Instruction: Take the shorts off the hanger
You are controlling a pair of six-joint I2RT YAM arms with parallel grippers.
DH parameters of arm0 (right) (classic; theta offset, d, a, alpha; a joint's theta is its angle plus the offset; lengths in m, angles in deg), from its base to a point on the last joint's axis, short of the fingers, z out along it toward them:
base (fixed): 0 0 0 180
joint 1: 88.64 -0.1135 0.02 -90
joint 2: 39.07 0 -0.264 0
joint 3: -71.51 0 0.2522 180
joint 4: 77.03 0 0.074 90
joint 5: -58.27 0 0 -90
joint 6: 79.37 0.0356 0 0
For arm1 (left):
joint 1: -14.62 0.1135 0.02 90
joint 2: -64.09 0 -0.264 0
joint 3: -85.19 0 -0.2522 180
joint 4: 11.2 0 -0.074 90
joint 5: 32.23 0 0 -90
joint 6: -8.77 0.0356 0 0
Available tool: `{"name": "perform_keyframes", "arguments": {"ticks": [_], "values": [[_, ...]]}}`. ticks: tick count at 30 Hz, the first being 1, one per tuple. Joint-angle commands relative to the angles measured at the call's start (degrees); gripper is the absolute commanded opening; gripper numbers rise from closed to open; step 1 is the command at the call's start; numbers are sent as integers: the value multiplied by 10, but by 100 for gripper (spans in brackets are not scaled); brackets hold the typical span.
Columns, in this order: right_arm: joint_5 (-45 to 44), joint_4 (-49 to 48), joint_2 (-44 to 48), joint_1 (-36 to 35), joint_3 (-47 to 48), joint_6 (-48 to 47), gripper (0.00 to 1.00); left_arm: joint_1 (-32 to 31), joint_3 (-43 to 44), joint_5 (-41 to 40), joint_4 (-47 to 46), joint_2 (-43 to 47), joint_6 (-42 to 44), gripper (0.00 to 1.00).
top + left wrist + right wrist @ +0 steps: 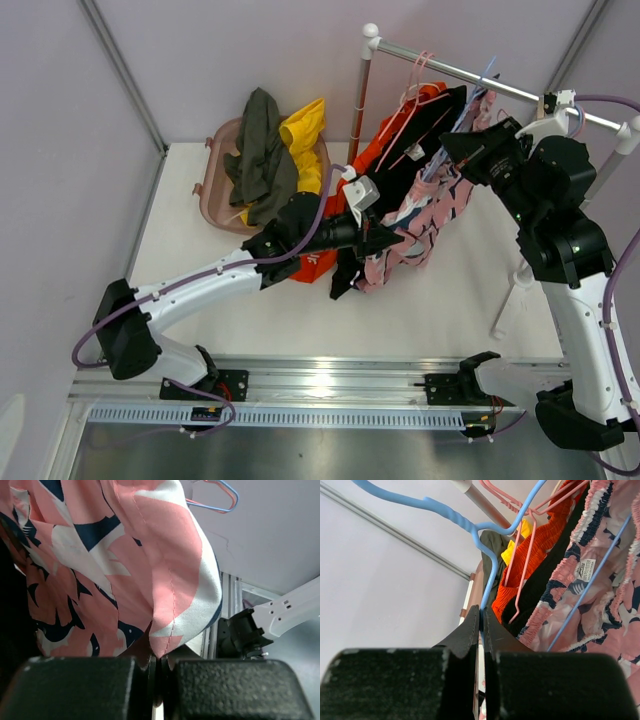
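Observation:
Pink shorts with a navy-and-white pattern (428, 212) (125, 570) (600, 590) hang from a blue hanger (486, 72) (450, 515) on the rack's rail (455, 70). My left gripper (388, 238) (160, 666) is shut on the lower hem corner of these pink shorts. My right gripper (448, 146) (482, 615) is shut on the blue hanger's wire just below its hook. Black shorts (420, 150) (545, 580) and orange shorts (392, 135) (540, 545) hang beside them on pink hangers (420, 68). Olive-green shorts (262, 150) and yellow shorts (305, 135) lie in a basket.
The pinkish basket (213, 185) stands at the back left of the table. The rack's upright pole (360, 100) rises just right of it, and a white rack leg (510, 290) stands near my right arm. Walls close in the back and left.

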Motion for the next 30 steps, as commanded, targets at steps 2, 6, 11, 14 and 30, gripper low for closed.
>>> {"name": "perform_keyframes", "arguments": {"ticks": [2,6,11,14,30], "values": [[4,-31,12,11,26,1,0,-7,-8,-16,-39,42,6,0],[10,-27,7,36,28,-4,0,-29,-44,-62,2,108,14,0],[39,-29,-7,87,33,-5,0,-103,-99,-119,49,217,35,0],[57,-30,-20,118,37,0,0,-131,-126,-144,68,240,36,0],[94,-23,-70,164,66,11,0,-283,-132,-133,31,166,56,0]]}}
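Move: Pinched in the left fingers already is the lower edge of the pink shorts, whose middle lies roughly 6 cm to that hand's right, 4 cm ahead and 6 cm above. The black garment hangs about 8 cm straight ahead of the left hand, with the orange one some 8 cm left and 10 cm ahead. The right hand already grips the blue hanger; from there the shorts' middle is about 5 cm left, 5 cm back and 11 cm below. Keeping its pinch on the hem, the left hand pulls the shorts back towards its base, away from the rail, by about 15 cm, rising some 4 cm at first and then dipping to a little below its starting height. The right hand keeps its grip on the blue hanger and shifts about 4 cm right and 4 cm forward, sinking 3 cm as its fingers tip down roughly 10 degrees. ##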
